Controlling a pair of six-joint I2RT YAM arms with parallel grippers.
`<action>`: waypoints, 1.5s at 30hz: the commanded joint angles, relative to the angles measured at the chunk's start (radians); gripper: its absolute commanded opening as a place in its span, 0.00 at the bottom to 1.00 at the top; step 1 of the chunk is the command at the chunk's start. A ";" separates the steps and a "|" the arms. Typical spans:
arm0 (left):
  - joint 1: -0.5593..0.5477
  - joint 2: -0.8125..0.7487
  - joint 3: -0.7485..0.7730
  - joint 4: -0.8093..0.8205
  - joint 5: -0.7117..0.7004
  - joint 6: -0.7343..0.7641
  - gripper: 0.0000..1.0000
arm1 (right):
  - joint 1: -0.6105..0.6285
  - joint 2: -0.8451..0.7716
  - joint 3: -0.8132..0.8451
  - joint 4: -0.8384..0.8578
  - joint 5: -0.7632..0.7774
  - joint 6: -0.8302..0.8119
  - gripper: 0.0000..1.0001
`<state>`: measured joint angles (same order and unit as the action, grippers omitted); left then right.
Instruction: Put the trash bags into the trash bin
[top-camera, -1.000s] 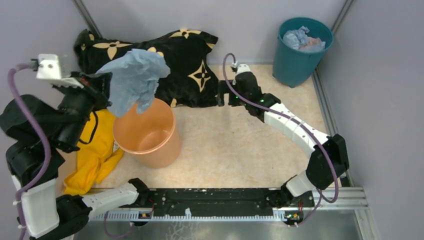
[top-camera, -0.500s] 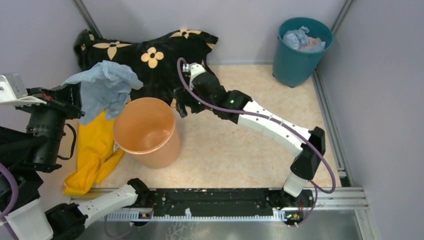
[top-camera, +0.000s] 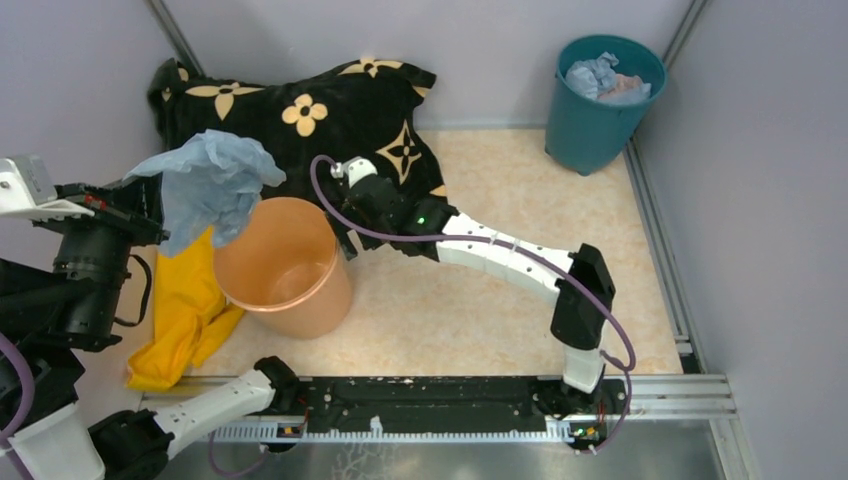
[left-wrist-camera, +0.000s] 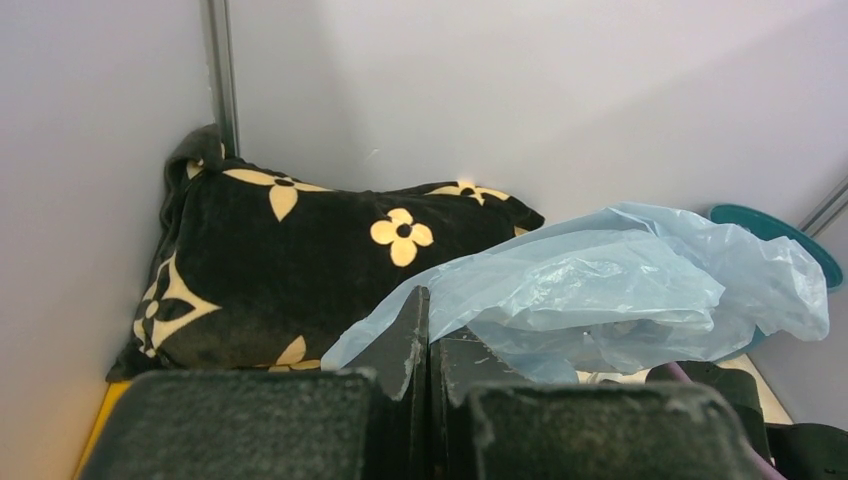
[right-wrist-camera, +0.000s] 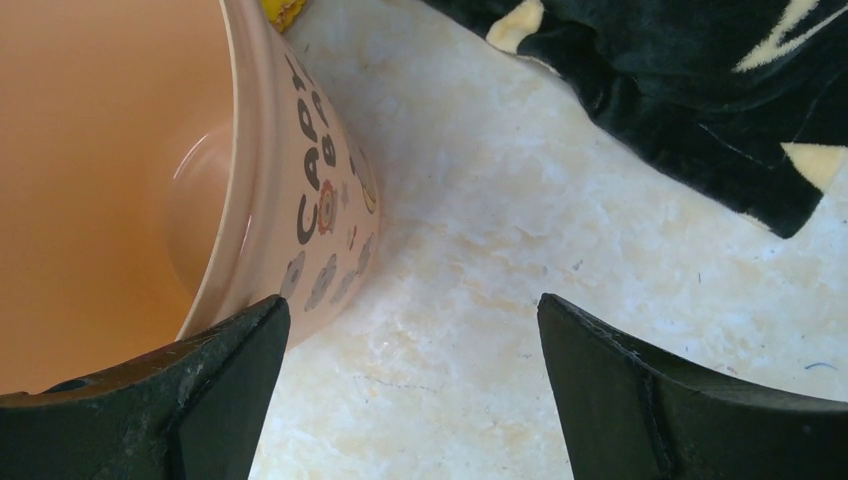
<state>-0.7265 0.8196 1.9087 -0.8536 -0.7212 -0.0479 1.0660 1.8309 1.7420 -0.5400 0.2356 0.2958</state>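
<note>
A crumpled pale blue trash bag (top-camera: 215, 180) hangs in the air over the left back rim of the trash bin (top-camera: 322, 296), a peach-orange bucket standing on the floor with nothing inside. My left gripper (top-camera: 160, 203) is shut on the bag's edge; in the left wrist view its fingers (left-wrist-camera: 408, 335) pinch the film, and the trash bag (left-wrist-camera: 620, 290) billows to the right. My right gripper (top-camera: 345, 238) is open at the bin's right side. In the right wrist view the right gripper (right-wrist-camera: 410, 310) has its left finger beside the trash bin (right-wrist-camera: 300, 200) wall, with bare floor between the fingers.
A black cushion with cream flower marks (top-camera: 330, 110) lies along the back wall. A yellow cloth (top-camera: 190, 310) lies left of the bin. A dark teal bucket (top-camera: 590, 135) holding crumpled bags stands in the back right corner. Walls close in on three sides.
The left arm has pulled the bag left, from above the bin's middle to its left rim. The right arm has swung left to the bin, which has shifted a little left.
</note>
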 joint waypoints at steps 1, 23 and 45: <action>0.002 -0.017 -0.004 -0.010 -0.007 -0.009 0.00 | 0.026 -0.043 -0.003 0.055 0.132 0.034 0.94; 0.002 -0.020 -0.017 -0.007 0.002 -0.010 0.00 | 0.098 -0.077 0.008 0.146 0.068 0.032 0.94; 0.002 -0.021 -0.019 -0.019 0.003 -0.009 0.00 | 0.124 0.251 0.378 -0.148 0.209 0.087 0.62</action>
<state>-0.7265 0.8017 1.8877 -0.8658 -0.7204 -0.0559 1.1793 2.0701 2.0495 -0.6399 0.3912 0.3595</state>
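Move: The orange bin's right rim lies about 5 cm to the right hand's left, near level in height; the bin's middle is some 16 cm left and 11 cm lower. The black pillow's middle lies roughly 25 cm farther out, 15 cm left and 13 cm lower than that hand. From the left hand, still holding the blue bag up high, that rim is about 10 cm ahead, 16 cm right and 33 cm below. Right hand rises about 6 cm, then goes left and down astride the orange bin's right rim, closing partly. ##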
